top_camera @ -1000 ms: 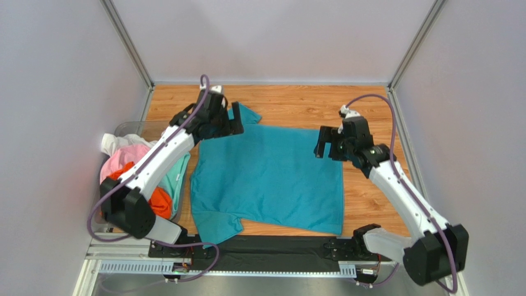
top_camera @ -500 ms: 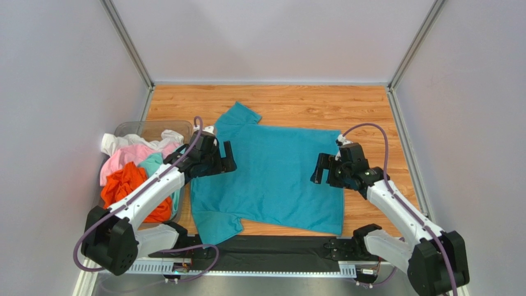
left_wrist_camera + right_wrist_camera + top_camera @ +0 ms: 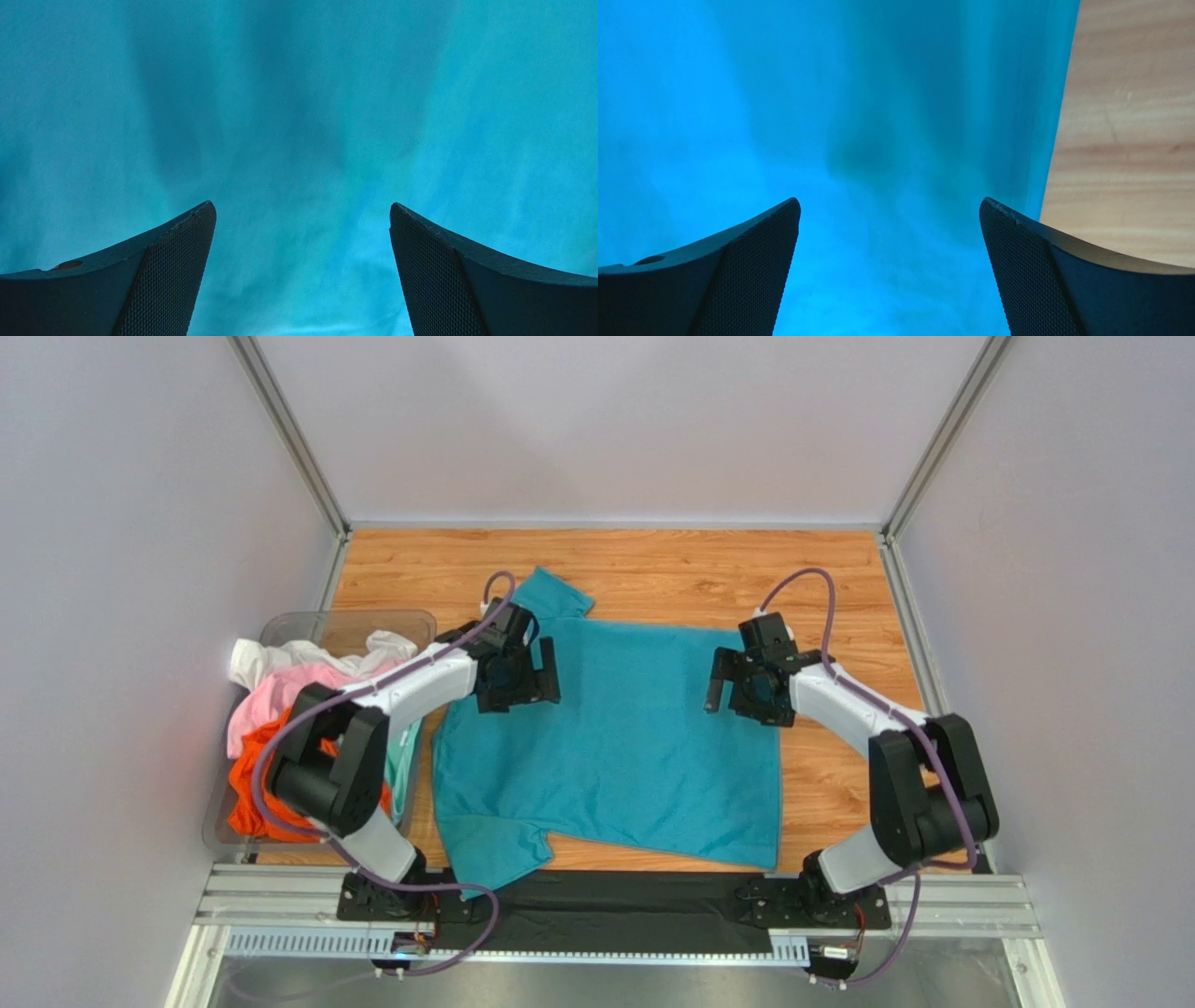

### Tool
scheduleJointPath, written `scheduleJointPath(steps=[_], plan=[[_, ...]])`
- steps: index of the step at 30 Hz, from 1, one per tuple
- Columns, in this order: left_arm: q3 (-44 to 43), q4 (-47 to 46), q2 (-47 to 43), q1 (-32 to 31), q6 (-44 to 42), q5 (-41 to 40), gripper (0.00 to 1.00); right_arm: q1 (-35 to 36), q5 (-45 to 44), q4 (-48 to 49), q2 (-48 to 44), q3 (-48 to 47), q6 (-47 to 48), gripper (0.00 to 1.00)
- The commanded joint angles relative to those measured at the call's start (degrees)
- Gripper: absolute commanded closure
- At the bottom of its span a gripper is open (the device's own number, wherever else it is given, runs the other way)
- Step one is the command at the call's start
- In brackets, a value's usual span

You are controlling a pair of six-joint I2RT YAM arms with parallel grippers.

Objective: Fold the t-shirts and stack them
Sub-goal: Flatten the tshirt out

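A teal-blue t-shirt (image 3: 617,742) lies spread flat on the wooden table, one sleeve at the far left, another at the near left. My left gripper (image 3: 519,683) hangs open over its upper left part; the left wrist view shows only teal cloth (image 3: 302,140) between the fingers (image 3: 168,280). My right gripper (image 3: 738,689) hangs open over the shirt's upper right part, close to its right edge (image 3: 1046,126). Nothing is held by either. More t-shirts lie heaped in a bin at the left: white (image 3: 267,661), pink (image 3: 281,697), orange (image 3: 267,770) and light aqua (image 3: 408,751).
The clear plastic bin (image 3: 330,625) stands at the table's left edge against the left wall. Bare wood (image 3: 701,567) shows behind the shirt and on its right (image 3: 1130,126). A black rail (image 3: 617,896) with the arm bases runs along the near edge.
Both arms swung near and then back out and down over the shirt's upper corners. Both grippers stayed open. The shirt has not moved.
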State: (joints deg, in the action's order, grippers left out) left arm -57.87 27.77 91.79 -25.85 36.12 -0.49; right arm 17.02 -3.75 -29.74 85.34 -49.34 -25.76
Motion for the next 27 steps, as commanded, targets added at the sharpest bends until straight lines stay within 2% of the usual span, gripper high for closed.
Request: scheduleJointPath(steps=[1, 14, 20, 24, 27], plan=[[-4.8, 0.0, 5.5, -0.2, 0.3, -0.2, 0.0, -2.1, -3.0, 2.2, 5.5, -4.9, 0.5, 0.0], [-23.8, 3.7, 25.2, 0.0, 0.9, 1.8, 0.0, -11.2, 1.5, 0.6, 25.0, -20.6, 1.7, 0.02], [-35.5, 6.7, 33.6, 0.3, 0.0, 4.4, 0.0, -14.0, 2.9, -2.8, 32.7, -32.2, 3.9, 0.02], [-41.7, 8.4, 37.8, 0.9, 0.4, 4.9, 0.0, -15.2, 7.0, -5.4, 37.4, -39.5, 4.4, 0.02], [-45.4, 8.4, 40.0, 1.4, 0.6, 4.9, 0.0, -15.6, 5.9, -8.0, 41.1, -45.3, 4.1, 0.0]])
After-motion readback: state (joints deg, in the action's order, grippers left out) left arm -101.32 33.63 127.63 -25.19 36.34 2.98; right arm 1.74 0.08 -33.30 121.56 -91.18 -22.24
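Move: The teal t-shirt lies spread about 3 cm below both open grippers. Its middle is some 9 cm back and 16 cm right of the left hand, and about 8 cm back and 24 cm left of the right hand. From the left hand, the far sleeve is about 20 cm ahead and 7 cm right, the near sleeve 27 cm back and 5 cm left. The far right corner is 14 cm ahead of the right hand and 4 cm right. Both open grippers sink 2 cm onto the t-shirt, then drag it forward 15 to 19 cm, somewhat right. ##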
